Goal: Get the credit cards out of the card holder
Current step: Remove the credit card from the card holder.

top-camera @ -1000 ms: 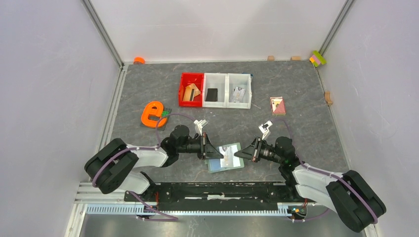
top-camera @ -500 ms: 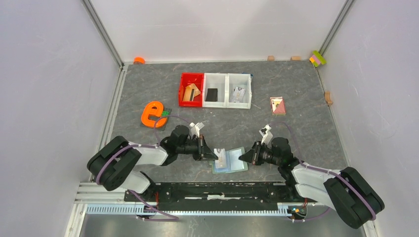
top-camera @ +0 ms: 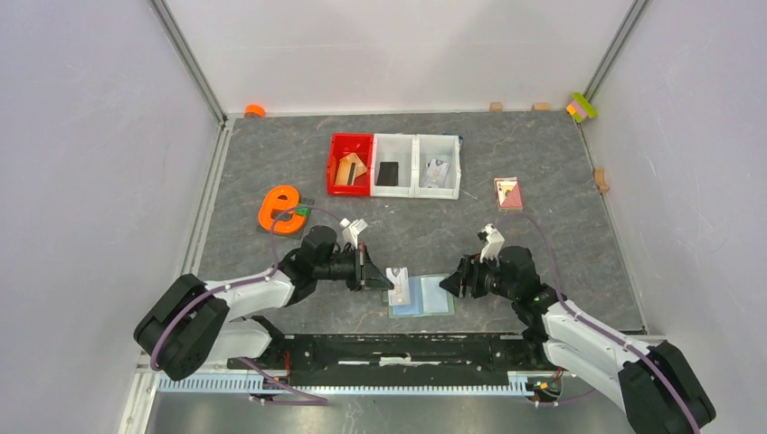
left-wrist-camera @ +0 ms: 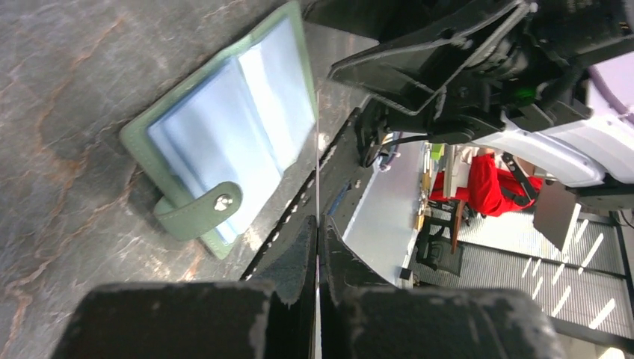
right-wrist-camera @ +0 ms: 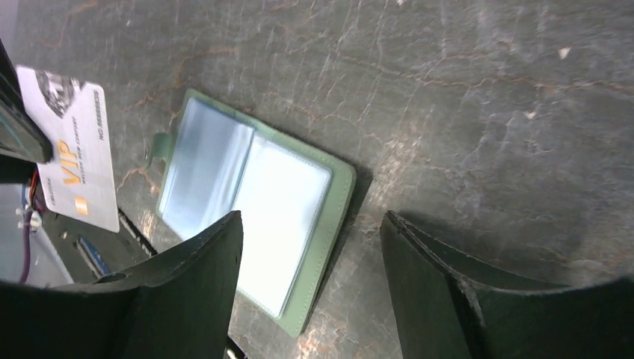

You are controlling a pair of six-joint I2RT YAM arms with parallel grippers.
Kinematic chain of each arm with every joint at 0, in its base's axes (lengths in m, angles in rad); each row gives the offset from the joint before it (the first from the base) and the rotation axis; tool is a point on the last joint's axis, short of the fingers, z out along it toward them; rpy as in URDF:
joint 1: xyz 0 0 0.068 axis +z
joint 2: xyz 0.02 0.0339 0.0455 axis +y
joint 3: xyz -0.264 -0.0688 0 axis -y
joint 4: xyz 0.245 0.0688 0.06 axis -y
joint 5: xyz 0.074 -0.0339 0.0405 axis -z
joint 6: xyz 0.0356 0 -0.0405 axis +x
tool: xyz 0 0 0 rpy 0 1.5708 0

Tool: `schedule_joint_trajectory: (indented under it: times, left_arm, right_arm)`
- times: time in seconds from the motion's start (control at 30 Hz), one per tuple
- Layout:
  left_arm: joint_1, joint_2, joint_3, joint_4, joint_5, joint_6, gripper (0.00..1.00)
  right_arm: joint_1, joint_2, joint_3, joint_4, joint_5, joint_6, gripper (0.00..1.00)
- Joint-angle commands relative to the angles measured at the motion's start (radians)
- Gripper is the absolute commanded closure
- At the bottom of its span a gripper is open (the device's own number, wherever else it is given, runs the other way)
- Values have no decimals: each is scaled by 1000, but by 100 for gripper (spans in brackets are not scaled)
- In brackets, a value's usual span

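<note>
The sage-green card holder (top-camera: 423,297) lies open and flat on the table, its pale pockets (right-wrist-camera: 254,196) facing up and its tab (left-wrist-camera: 200,212) at one end. My left gripper (top-camera: 386,281) is shut on a pale credit card (top-camera: 398,287) printed "VIP" (right-wrist-camera: 71,153). It holds the card over the holder's left part, clear of the pockets. In the left wrist view the card stands edge-on between the pressed jaws of the left gripper (left-wrist-camera: 317,224). My right gripper (right-wrist-camera: 310,224) is open over the holder's right edge, with nothing between its fingers.
At the back stand a red bin (top-camera: 335,176) with a tan-gold card, a white bin (top-camera: 376,172) with a dark card, and another white bin (top-camera: 456,172) with a pale card. A pink square item (top-camera: 508,193) lies right, an orange "e" (top-camera: 281,210) left.
My right gripper opened and let go of the holder, which now lies flat. My left gripper drew the card out and moved it slightly left.
</note>
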Motion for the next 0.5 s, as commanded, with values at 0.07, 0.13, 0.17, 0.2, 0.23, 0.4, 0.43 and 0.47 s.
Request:
schedule_joint_trajectory:
  times: [0.07,0.13,0.17,0.2,0.23,0.4,0.43,0.47]
  left_arm:
    - [4,-45,7,199,69,-106,98]
    - [4,-52,5,246,72,-136,98]
    - [4,-55,4,264,75,-151,98]
    - [4,-57,5,276,76,-160,98]
    - [3,-60,5,279,78,-167,98]
    - [1,-63,7,326,88,-201,98]
    - [0,-59,7,342,91,-208,98]
    - [-2,-58,9,349,94,-214,98]
  right_arm:
    - [0,-19,8,114,-258,49,29]
    - [3,-20,-23,261,-343,140,29]
    - [7,-23,-36,337,-374,187,29]
    - [9,-25,-46,406,-399,222,29]
    - [15,-25,-53,465,-415,258,29]
    - [47,-6,-52,603,-428,357,30]
    - [53,3,-47,627,-431,369,31]
    - [58,15,-44,649,-437,384,33]
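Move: The left gripper already pinches the card by its edge; the card's middle is about 2 cm to its right and 1 cm back. The open right gripper is some 15 cm to the left hand's right, roughly level with it. From the right gripper the card lies about 13 cm left, straight ahead 0, perhaps 2 cm higher. The open card holder lies between the hands, 7 cm left of the right gripper, 1 cm back and 3 cm below. Bring the wide-open right gripper up about 9 cm and left, drawing it back a little as well, towards the card; swing its fingers some 30 degrees, counter-clockwise and up from their downward slant, until they point nearly level at the card. Meanwhile lift the left gripper about 6 cm above the card holder, keeping its pinch on the card and levelling its fingers slightly. ##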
